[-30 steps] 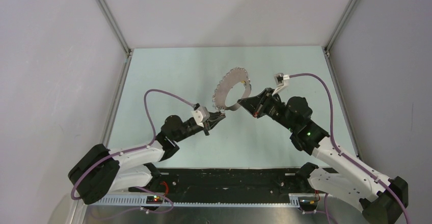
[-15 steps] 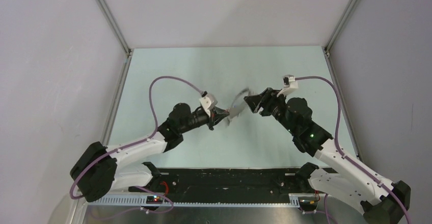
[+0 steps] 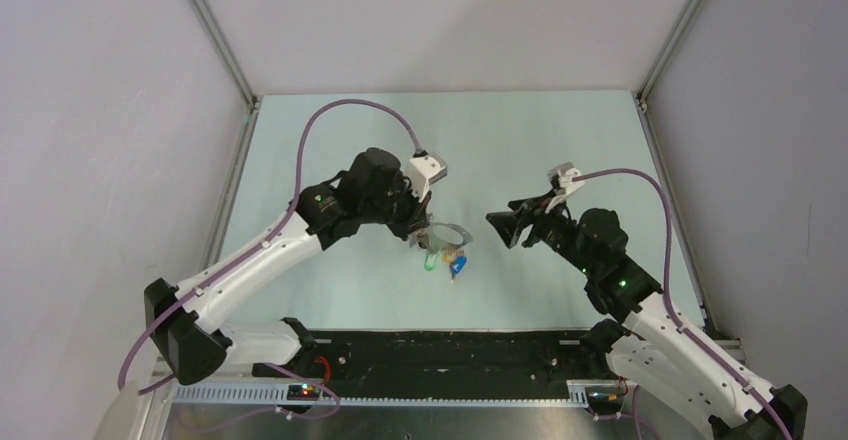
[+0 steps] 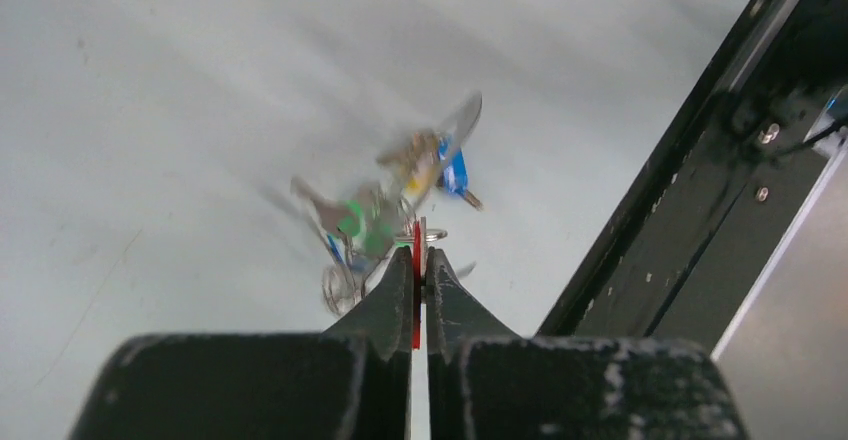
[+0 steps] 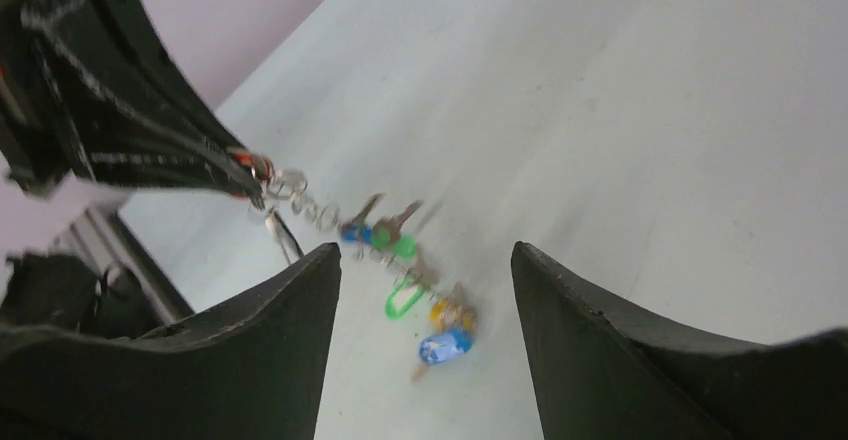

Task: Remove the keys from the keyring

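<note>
My left gripper (image 3: 424,234) is raised over the table's middle and is shut on a thin red key head (image 4: 416,278). From it hang the grey keyring (image 3: 452,230) and the keys, blurred with motion: a green one (image 3: 430,260) and a blue one (image 3: 458,266). In the left wrist view the green key (image 4: 358,222) and the blue key (image 4: 455,173) swing just beyond my fingertips (image 4: 417,252). My right gripper (image 3: 503,228) stands open to the right of the bunch, touching nothing. Between its fingers (image 5: 425,250) I see the green tag (image 5: 402,296), the yellow key (image 5: 446,312) and the blue key (image 5: 445,345).
The pale green table top (image 3: 560,150) is walled by grey panels on three sides. A black rail (image 3: 450,345) runs along the near edge, between the arm bases. Purple cables arc above both wrists.
My right gripper has opened, let go of the keyring and drawn back to the right. My left arm has risen and turned, and the ring with its keys now dangles from it.
</note>
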Available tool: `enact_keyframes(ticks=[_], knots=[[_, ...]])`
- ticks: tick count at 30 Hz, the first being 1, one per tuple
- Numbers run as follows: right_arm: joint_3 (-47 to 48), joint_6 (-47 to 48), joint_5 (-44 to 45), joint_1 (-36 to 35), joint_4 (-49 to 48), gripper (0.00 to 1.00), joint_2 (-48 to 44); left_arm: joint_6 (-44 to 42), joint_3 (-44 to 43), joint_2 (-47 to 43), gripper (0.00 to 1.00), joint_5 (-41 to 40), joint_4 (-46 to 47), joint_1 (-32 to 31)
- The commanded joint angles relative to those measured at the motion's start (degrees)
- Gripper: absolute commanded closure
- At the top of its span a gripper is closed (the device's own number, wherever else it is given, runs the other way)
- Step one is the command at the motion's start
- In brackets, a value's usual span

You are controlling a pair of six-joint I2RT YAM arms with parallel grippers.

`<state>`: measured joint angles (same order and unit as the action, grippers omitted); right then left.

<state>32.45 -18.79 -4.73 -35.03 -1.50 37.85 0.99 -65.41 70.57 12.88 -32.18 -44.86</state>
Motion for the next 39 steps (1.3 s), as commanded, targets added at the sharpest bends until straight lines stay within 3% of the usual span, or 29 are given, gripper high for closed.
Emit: enact_keyframes(ticks=[1, 5, 8, 12, 20, 31, 39], knots=[[-0.78, 11.63, -14.84, 0.14, -7.79, 0.31, 1.40, -11.46, -6.68, 0.48, 1.00, -3.79, -16.51, -1.30], [-0.81, 15.18, -20.32, -0.31, -11.59, 0.31, 4.12, -18.27, -12.02, 3.13, 1.00, -7.43, -22.28, -3.31], [-0.81, 17.37, -22.46, -0.68, -14.32, 0.32, 5.65, -24.07, -16.28, 5.81, 1.00, -15.32, -25.72, -6.02], [-0.81, 20.02, -27.16, -1.12, -18.27, 0.36, 7.98, -27.29, -20.27, 7.09, 1.00, -20.07, -25.75, -6.61], [-0.81, 22.11, -32.13, -2.61, -24.34, 0.43, 12.35, -27.79, -22.92, 5.88, 1.00, -20.95, -22.32, -6.80], [-0.81, 27.66, -25.12, -7.41, -23.28, 0.47, 11.18, -25.75, -22.49, 6.17, 1.00, -19.28, -21.57, -6.77], [-0.81, 26.18, -24.53, -8.71, -26.37, 0.55, 13.52, -22.70, -21.34, 5.08, 1.00, -17.26, -20.19, -6.82]])
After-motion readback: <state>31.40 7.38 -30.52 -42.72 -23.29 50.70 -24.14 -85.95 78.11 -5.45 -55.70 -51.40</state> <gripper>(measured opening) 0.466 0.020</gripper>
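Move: The keyring already hangs from the left fingers by its red-tagged piece, its middle about 2 cm back, 3 cm right and 6 cm below that hand. A blue clip dangles some 5 cm back, 6 cm right and 9 cm below the left hand, a green clip 5 cm back, 1 cm right and equally low. From the empty, open right hand, the keyring's middle lies roughly 13 cm left, 4 cm back and 7 cm below. The dangling keyring is carried about 4 cm left by the left hand, then some 3.5 cm up and 3 cm forward, its shut fingers keeping hold while the wrist turns about 30 degrees to point more steeply down. The right hand follows left and somewhat back towards it, swinging counter-clockwise until its fingers point left; they narrow a little but stay open, touching nothing. ##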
